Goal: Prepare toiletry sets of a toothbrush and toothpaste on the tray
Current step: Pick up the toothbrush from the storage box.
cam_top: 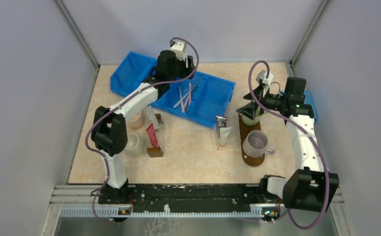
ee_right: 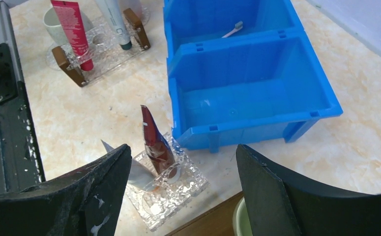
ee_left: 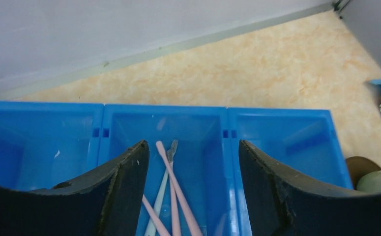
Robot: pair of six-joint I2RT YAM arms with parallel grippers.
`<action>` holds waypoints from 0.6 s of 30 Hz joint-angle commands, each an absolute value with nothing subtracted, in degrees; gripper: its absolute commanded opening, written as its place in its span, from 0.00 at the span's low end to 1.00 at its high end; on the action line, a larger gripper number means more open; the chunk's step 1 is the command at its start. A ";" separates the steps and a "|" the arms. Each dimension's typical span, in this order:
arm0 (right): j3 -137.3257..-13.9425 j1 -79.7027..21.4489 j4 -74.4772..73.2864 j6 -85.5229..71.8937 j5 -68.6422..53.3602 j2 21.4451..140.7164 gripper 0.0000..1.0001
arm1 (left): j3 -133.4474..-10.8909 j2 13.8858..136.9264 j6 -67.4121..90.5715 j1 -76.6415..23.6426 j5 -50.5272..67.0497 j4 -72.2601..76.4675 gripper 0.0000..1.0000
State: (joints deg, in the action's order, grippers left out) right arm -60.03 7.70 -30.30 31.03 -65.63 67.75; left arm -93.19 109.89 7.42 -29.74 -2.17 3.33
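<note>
Several pale pink and white toothbrushes (ee_left: 178, 191) lie crossed in the middle compartment of the blue bin (ee_left: 213, 123). My left gripper (ee_left: 193, 147) hangs open well above them, one finger on each side, touching none. In the top view it (cam_top: 171, 73) sits over the bin at the back. The right gripper (ee_right: 183, 152) is open and empty over the far end of the dark brown tray (cam_top: 245, 132). A dark red toothpaste tube (ee_right: 154, 137) stands in a clear holder (ee_right: 171, 191) just left of the tray. A red tube (ee_right: 73, 29) and a white tube (ee_right: 113, 22) stand in a rack.
On the tray stand a whitish mug (cam_top: 255, 142) and a pale green mug (cam_top: 251, 117), the green one under my right gripper. Two more mugs (cam_top: 135, 120) stand by the rack at the left. No toothbrush is seen in another bin compartment.
</note>
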 commanded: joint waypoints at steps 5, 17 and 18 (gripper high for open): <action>-60.90 9.32 -28.61 32.44 -64.70 68.37 0.78 | -91.99 114.97 7.89 -26.31 0.32 -1.25 0.56; -59.20 9.71 -25.96 30.90 -65.04 68.55 0.78 | -96.98 121.74 7.69 -25.91 -1.39 -7.89 0.40; -59.11 9.75 -25.85 30.80 -65.11 68.60 0.78 | -97.62 122.32 7.70 -25.95 -2.27 -8.90 0.40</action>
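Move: The crossed toothbrushes lie on the floor of their box compartment, nearly straight below my left hand: their middle is about 3 cm to its left, level with it fore and aft, and some 22 cm down. The empty compartment on their right is centred about 14 cm to the right of them and 2 cm nearer; the empty one on their left, some 13 cm to the left of them and 7 cm farther out. From my right hand the brushes are roughly 21 cm ahead and 24 cm left. I sink my left hand about 13 cm towards the toothbrushes, quickly at first and then slowing, while easing some 3 cm to the left to bring it over their compartment. On the way I tip the fingers about 15 degrees further down and narrow them from fairly wide to less than half open, without touching a brush yet. ##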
